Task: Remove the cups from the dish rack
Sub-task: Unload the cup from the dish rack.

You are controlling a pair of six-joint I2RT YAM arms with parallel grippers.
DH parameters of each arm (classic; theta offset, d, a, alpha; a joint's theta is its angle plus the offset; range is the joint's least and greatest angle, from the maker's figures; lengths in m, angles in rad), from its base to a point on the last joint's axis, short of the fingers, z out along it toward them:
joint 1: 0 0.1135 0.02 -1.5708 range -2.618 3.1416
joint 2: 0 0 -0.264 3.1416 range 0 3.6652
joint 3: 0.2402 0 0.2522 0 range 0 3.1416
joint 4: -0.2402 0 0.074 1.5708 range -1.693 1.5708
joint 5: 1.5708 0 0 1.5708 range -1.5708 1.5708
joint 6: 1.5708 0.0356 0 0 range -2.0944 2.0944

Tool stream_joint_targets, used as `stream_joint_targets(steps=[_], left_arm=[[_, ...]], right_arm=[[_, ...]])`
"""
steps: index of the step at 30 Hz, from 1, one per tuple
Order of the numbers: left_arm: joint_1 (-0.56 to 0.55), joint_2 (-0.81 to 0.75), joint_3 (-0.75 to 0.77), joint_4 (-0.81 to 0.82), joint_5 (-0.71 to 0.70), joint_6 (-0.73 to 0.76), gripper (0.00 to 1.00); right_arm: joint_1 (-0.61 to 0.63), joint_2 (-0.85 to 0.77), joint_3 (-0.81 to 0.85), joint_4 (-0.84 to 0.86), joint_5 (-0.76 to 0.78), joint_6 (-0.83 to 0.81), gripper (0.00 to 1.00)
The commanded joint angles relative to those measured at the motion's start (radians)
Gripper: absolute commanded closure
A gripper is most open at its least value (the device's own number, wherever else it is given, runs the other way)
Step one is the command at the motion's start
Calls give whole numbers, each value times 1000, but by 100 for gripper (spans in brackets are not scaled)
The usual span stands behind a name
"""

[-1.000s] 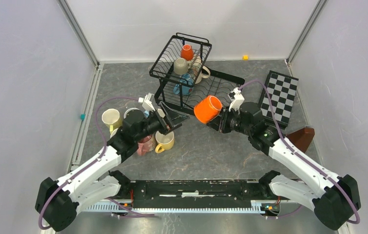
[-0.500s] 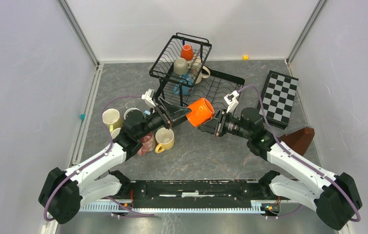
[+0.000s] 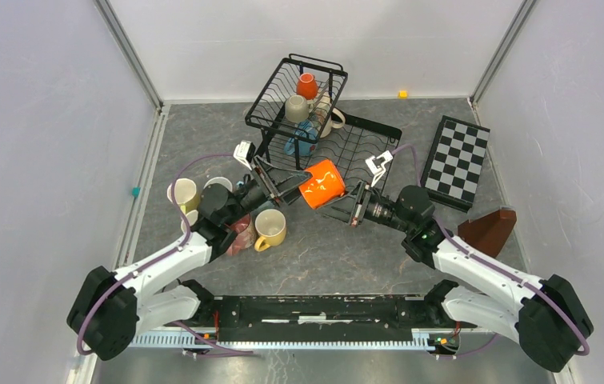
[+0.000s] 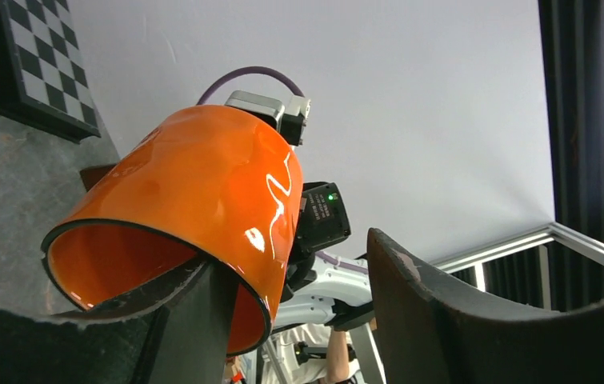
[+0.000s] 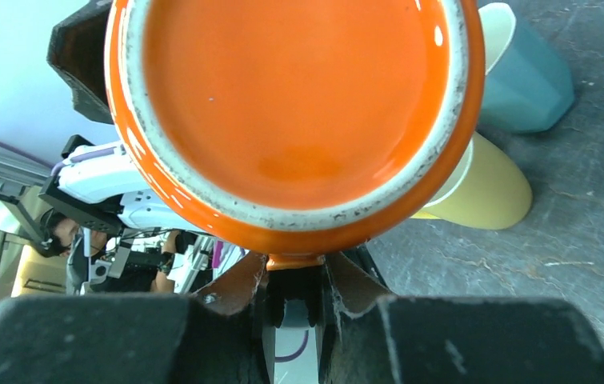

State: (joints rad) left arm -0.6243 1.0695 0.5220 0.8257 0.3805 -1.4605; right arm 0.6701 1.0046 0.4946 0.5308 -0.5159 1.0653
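An orange cup (image 3: 321, 184) hangs on its side above the table, in front of the black wire dish rack (image 3: 314, 62). My right gripper (image 3: 346, 206) is shut on the cup's handle (image 5: 298, 260), with the cup's base facing its camera. My left gripper (image 3: 294, 186) is open at the cup's mouth. One of its fingers (image 4: 178, 296) is inside the rim of the orange cup (image 4: 202, 184), and the other finger (image 4: 410, 288) stands apart outside. Still in the rack are a small orange cup (image 3: 307, 85), a beige one (image 3: 297, 108) and a blue one (image 3: 302, 141).
On the table under the left arm stand a yellow cup (image 3: 270, 230), a pink cup (image 3: 240, 237) and a pale yellow cup (image 3: 182, 194). A checkered board (image 3: 458, 160) and a brown wedge (image 3: 490, 228) lie to the right. The right wrist view shows a blue cup (image 5: 526, 80) below.
My right arm carried the orange cup leftward. My left gripper reached in to meet it, one finger slid into the cup's mouth, and its jaws narrowed.
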Motion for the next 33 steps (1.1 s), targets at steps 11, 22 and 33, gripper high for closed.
stream_joint_targets(steps=[11, 22, 33], left_arm=[[-15, 38, 17, 175, 35, -110, 58], [-25, 36, 61, 115, 56, -78, 98], [-25, -81, 129, -188, 64, 103, 98]], right_arm=[[54, 5, 16, 169, -8, -10, 100], [69, -16, 32, 53, 37, -107, 98], [69, -130, 91, -292, 207, -312, 2]])
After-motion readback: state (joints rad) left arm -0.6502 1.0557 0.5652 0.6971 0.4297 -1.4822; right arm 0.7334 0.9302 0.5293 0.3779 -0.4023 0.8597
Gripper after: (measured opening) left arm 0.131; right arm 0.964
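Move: The orange cup hangs in mid-air between the hands, its handle already held by the right fingers; its middle lies about 4 cm to the left of the right hand, 4 cm ahead and slightly above. From the left hand it is some 4 cm right, 2 cm ahead and 4 cm below, with one open finger already inside its mouth. The yellow cup stands about 9 cm back, 10 cm left and 25 cm below the left hand; the blue cup on the rack is roughly 17 cm ahead, 22 cm down. The left fingers pinch the orange cup's wall at the rim, one inside and one outside, the hand easing only about 1 cm back and right. Once they have closed, the right fingers open wide and let go of the handle. Both hands rise about 1.5 cm, then sink some 2 cm together, the right rolling roughly 10 degrees. ##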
